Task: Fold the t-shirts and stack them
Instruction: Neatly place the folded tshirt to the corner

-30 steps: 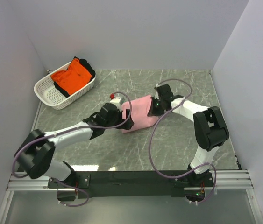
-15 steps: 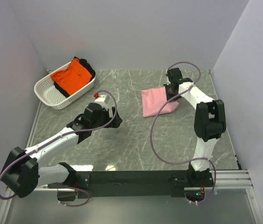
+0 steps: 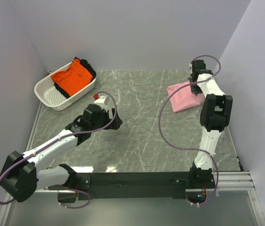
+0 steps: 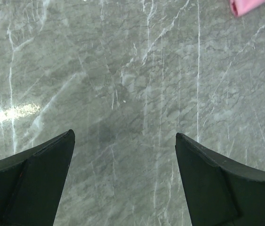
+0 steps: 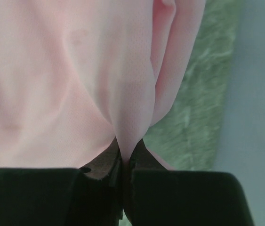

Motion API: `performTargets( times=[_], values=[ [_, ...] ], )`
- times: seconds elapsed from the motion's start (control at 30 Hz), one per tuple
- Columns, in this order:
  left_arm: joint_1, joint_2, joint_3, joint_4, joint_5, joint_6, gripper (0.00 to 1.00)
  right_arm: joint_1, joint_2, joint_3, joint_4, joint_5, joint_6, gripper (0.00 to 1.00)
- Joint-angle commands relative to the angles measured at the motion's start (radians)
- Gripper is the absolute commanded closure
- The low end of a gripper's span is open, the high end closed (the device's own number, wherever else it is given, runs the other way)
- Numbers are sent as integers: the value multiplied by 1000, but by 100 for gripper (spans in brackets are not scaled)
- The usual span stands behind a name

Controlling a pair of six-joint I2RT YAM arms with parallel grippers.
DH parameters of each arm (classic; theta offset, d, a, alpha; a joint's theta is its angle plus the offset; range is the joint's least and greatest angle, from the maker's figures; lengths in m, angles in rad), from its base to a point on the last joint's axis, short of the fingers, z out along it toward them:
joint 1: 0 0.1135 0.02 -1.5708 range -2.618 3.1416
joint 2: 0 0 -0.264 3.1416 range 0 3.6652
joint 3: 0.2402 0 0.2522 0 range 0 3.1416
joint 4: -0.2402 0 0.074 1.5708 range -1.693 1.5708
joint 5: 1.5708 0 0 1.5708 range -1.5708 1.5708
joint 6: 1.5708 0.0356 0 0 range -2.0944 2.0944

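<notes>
The folded light pink t-shirt (image 3: 183, 97) lies at the far right of the marble table, close to the right wall. My right gripper (image 3: 196, 88) is shut on a pinch of its fabric at the far edge; in the right wrist view the pink t-shirt (image 5: 76, 70) fills the frame above the closed right gripper (image 5: 126, 147). The orange t-shirt (image 3: 73, 75) sits bundled in the white basket (image 3: 45, 94) at the back left. My left gripper (image 3: 113, 123) hovers open over bare table near the middle. In the left wrist view the left gripper (image 4: 125, 137) holds nothing, and a corner of the pink t-shirt (image 4: 245, 5) shows at top right.
A dark garment (image 3: 89, 67) lies beside the orange one in the basket. The right wall (image 3: 250, 84) stands close behind the pink shirt. Grey walls close in the table on the left, back and right.
The right gripper has dragged the pink t-shirt from the table's middle to the far right. The left gripper has come off the shirt and drawn back to the left.
</notes>
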Motion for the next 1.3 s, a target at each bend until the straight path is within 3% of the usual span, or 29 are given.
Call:
performTargets(
  times=[0.0,0.43,0.47,0.53,0.57,0.73,0.77,1.03,1.17,1.27],
  values=[
    [5,-9,5,5,19,14,6,-51,28,90,-34,36,-58,100],
    [5,20,17,-14,14,14,6,-115,106,172,47,119,-98,100],
    [5,20,17,-14,11,12,6,-117,106,172,52,138,-95,97],
    [5,19,20,-17,8,9,6,-115,99,170,60,183,-78,78],
    [5,19,22,-18,8,8,6,-117,94,162,70,191,-73,62],
    [5,2,22,-20,4,4,6,-115,13,89,145,214,-29,32],
    [5,-1,20,-21,4,4,6,-115,-1,58,173,220,-24,13],
    [5,-69,25,-31,-4,-15,5,-88,-261,-201,316,275,118,9],
    [5,-109,23,-46,-4,-29,5,1,-449,-434,388,263,203,7],
    [5,-149,28,-69,-65,-42,4,139,-558,-561,388,257,281,7]
  ],
)
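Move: The right hand holds the folded pink t-shirt by its right-hand side; the far right table corner it is being taken to lies about 15 cm ahead, 10 cm to the right and 5 cm below. The middle of the t-shirt is some 7 cm to this hand's left, 3 cm nearer the base and 3 cm lower. From the empty left hand that corner is roughly 36 cm ahead, 60 cm to the right and 11 cm below. Rightwards first, the right hand drags the pinched t-shirt about 9 cm towards the table's right edge, sinking a centimetre or so near the end. There its fingers open wide and let go of the cloth; it then lifts about 9 cm while drawing back and finally swinging left, fingertips tipping up and forward some 20 degrees. The open left hand rises slightly at the end. ##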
